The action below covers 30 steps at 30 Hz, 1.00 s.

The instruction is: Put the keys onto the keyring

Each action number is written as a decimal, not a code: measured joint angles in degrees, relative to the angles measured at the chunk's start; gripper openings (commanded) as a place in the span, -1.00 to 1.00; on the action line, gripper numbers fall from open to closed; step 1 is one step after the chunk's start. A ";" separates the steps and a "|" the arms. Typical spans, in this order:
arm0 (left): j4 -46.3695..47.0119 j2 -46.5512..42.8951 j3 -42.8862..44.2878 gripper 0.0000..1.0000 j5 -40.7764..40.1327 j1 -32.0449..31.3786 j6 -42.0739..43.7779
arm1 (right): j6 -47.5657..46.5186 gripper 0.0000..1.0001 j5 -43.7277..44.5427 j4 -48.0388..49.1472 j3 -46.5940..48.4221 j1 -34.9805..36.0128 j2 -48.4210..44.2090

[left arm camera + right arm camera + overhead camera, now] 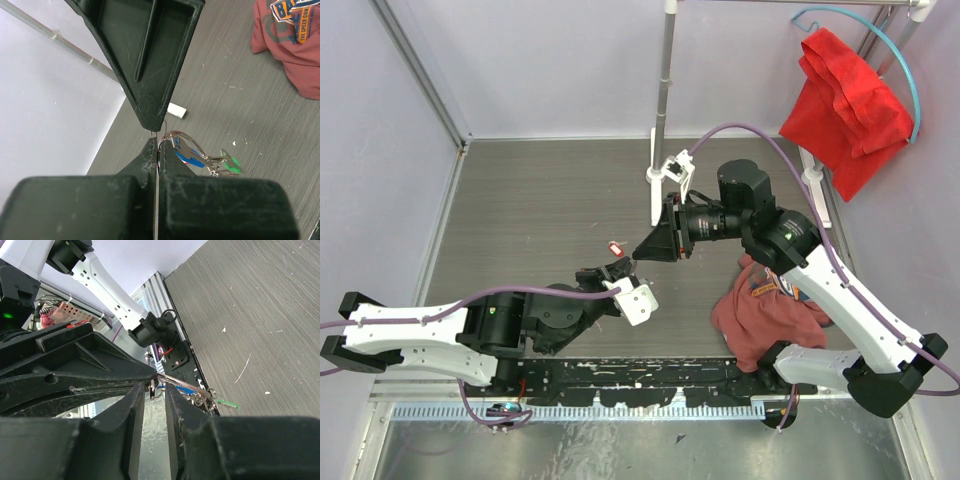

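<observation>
My left gripper (pixel 159 145) is shut on the thin wire keyring (pixel 172 135). A blue key (pixel 189 155) and a green key (pixel 231 165) hang on the ring well above the grey table. My right gripper (pixel 154 390) meets it tip to tip from the far side. Its jaws stand a little apart, with a short metal end of the keyring (pixel 152 388) in the gap, against one finger only. In the top view both grippers (pixel 618 268) (pixel 642 250) meet at the table's middle. A red key (pixel 615 246) lies loose on the table just beside them.
A crumpled red-brown shirt (pixel 765 310) lies to the right of the grippers, under the right arm. A red cloth (pixel 845 105) hangs on a rack at the back right. A white pole stand (pixel 665 150) rises behind the grippers.
</observation>
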 measured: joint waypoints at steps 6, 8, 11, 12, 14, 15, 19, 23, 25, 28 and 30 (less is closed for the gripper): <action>0.02 0.09 0.00 -1.00 0.00 0.00 0.11 | 0.02 -0.67 -0.11 -0.11 -0.02 0.15 0.42; 0.09 0.20 0.00 -1.00 0.00 0.00 0.15 | 0.09 -0.81 -0.33 -0.09 -0.02 0.22 0.44; 0.11 0.28 0.00 -1.00 -0.04 0.00 0.24 | 0.26 -0.98 -0.94 0.07 -0.02 0.35 0.44; 0.15 0.28 0.00 -0.96 -0.09 0.00 0.26 | 0.35 -0.98 -1.14 0.15 -0.02 0.35 0.44; 0.22 0.28 0.00 -0.62 -0.09 0.00 0.26 | 0.42 -0.99 -1.27 0.17 -0.02 0.35 0.44; 0.28 0.28 0.00 -0.40 -0.13 0.00 0.24 | 0.39 -0.98 -1.27 0.17 -0.02 0.35 0.44; 1.07 0.15 0.00 0.42 -0.28 0.00 0.17 | 0.15 -0.98 0.24 0.04 0.00 0.55 0.17; 2.19 -1.01 0.02 0.70 -0.66 0.00 -0.15 | -0.02 -0.99 4.48 -1.03 1.09 0.63 -0.37; 2.43 -2.16 0.02 0.73 -0.96 0.00 -0.79 | 0.00 -0.99 7.28 -1.88 2.25 0.63 -0.83; 2.80 -4.22 0.00 0.73 -1.36 0.00 -1.79 | 0.11 -0.99 11.54 -2.58 3.52 0.63 -1.92; 3.45 -5.53 -0.04 0.73 -2.21 0.00 -2.47 | 0.46 -0.99 14.58 -2.89 4.02 0.63 -2.93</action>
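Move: The keyring is still pinched in the shut left fingertips, its middle some 2 cm to their right and 2 cm lower, with the keys hanging from it. The half-open right fingers straddle its upper rim, the ring's middle being 1 cm back, 1 cm left and 2 cm below them. The loose red-tagged key lies on the table about 14 cm ahead, 5 cm left and 34 cm below the right hand. The right fingers close on the keyring's rim with the hand almost still, taking over from the left. Only then do the left fingers let go, opening wide, and the left hand backs off about 3 cm up and 2 cm left. The right hand draws the ring away some 2.5 cm forward and as much up, slightly right, turning roughly 13 degrees clockwise. ##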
